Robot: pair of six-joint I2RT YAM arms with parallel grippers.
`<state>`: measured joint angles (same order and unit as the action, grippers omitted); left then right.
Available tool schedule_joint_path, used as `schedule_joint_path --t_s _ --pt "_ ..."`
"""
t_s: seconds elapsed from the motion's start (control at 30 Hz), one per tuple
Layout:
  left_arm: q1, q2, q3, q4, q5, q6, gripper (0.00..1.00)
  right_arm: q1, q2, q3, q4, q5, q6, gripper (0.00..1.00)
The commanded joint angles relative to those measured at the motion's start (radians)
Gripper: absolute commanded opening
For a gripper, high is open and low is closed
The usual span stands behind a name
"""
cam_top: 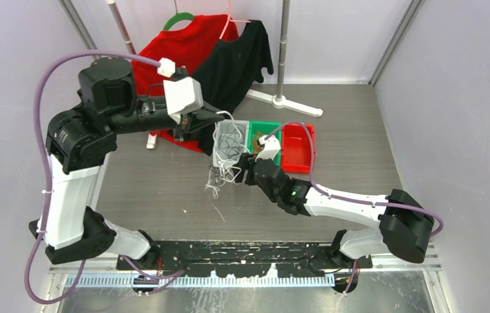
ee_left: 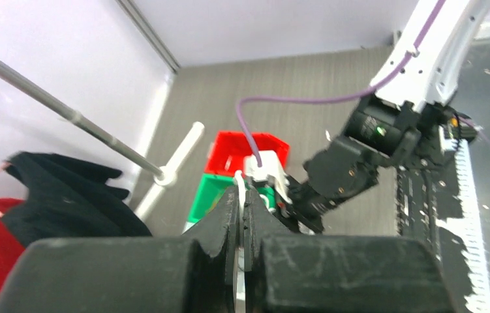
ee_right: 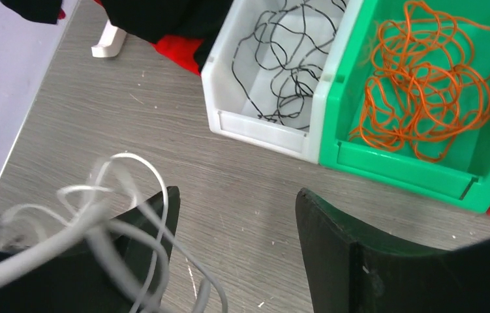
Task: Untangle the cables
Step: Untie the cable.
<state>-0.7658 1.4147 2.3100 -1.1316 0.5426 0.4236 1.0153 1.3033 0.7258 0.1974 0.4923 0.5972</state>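
Observation:
My left gripper [cam_top: 223,118] is raised over the bins and shut on a white cable [cam_top: 221,168], which hangs down to the table in loose loops. In the left wrist view the jaws [ee_left: 243,202] are pressed together with the white cable [ee_left: 239,180] pinched between them. My right gripper [cam_top: 243,174] is low beside the hanging loops, open and empty [ee_right: 235,208]. White cable loops [ee_right: 115,215] drape across its left finger [ee_right: 154,222]. A black cable [ee_right: 288,65] lies in the white bin [ee_right: 261,127]. An orange cable [ee_right: 431,85] lies in the green bin [ee_right: 398,166].
Three bins stand in a row: white [cam_top: 218,154], green [cam_top: 265,125] and red [cam_top: 297,149]. Behind them a clothes rack [cam_top: 284,98] holds a red shirt [cam_top: 170,52] and a black shirt [cam_top: 235,62]. White walls close in both sides.

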Motion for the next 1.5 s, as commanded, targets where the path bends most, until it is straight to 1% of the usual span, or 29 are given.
schedule_joint_path --t_s 0.0,0.27,0.47,0.57,0.7,0.8,0.93,1.07,1.13,1.2,1.33,1.47 --pt "-0.003 -0.03 0.055 0.205 -0.04 -0.004 0.0 0.006 -0.024 -0.043 0.025 0.06 0.08 0.7" --pt "-0.004 -0.047 0.094 0.417 -0.186 0.125 0.0 0.006 -0.081 -0.129 0.014 0.091 0.153 0.7" --pt "-0.004 -0.051 0.09 0.528 -0.259 0.177 0.0 0.006 -0.114 -0.167 0.002 0.105 0.179 0.71" --pt "-0.004 -0.06 0.07 0.626 -0.316 0.196 0.0 0.007 -0.134 -0.187 -0.01 0.115 0.193 0.71" --pt "-0.003 -0.063 0.063 0.692 -0.335 0.223 0.0 0.006 -0.171 -0.206 -0.032 0.125 0.195 0.72" --pt "-0.004 -0.059 0.067 0.663 -0.323 0.221 0.0 0.006 -0.197 -0.21 -0.043 0.132 0.185 0.73" --pt "-0.004 -0.07 0.035 0.66 -0.299 0.215 0.0 0.006 -0.22 -0.19 -0.088 0.138 0.162 0.74" --pt "-0.003 -0.075 0.023 0.605 -0.264 0.187 0.0 0.007 -0.272 -0.159 -0.124 0.088 0.091 0.78" --pt "-0.003 -0.091 -0.011 0.574 -0.231 0.163 0.0 0.006 -0.299 -0.121 -0.152 0.034 0.041 0.8" --pt "-0.003 -0.107 -0.043 0.535 -0.18 0.145 0.0 0.007 -0.33 -0.084 -0.156 -0.06 -0.005 0.82" --pt "-0.003 -0.137 -0.125 0.499 -0.096 0.099 0.0 0.005 -0.367 0.037 -0.224 -0.196 -0.081 0.89" --pt "-0.003 -0.183 -0.199 0.465 -0.04 0.083 0.0 0.002 -0.382 0.155 -0.266 -0.268 -0.144 0.92"
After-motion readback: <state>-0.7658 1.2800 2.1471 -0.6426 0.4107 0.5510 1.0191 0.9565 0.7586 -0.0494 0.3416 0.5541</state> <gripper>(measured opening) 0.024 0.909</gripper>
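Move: The left hand already pinches the white cable; its hanging tangle lies about 31 cm below and 7 cm ahead of that hand, 1 cm left. From the open right hand, the tangle is some 4 cm left, 2 cm back and 3 cm higher. The white bin is about 16 cm ahead of the right hand and 3 cm left, the green bin 16 cm ahead and 6 cm right, both roughly 14 cm lower. Still pinching the white cable, left lifts about 18 cm, then sinks 7; right shifts right, then rises, opening wider. ##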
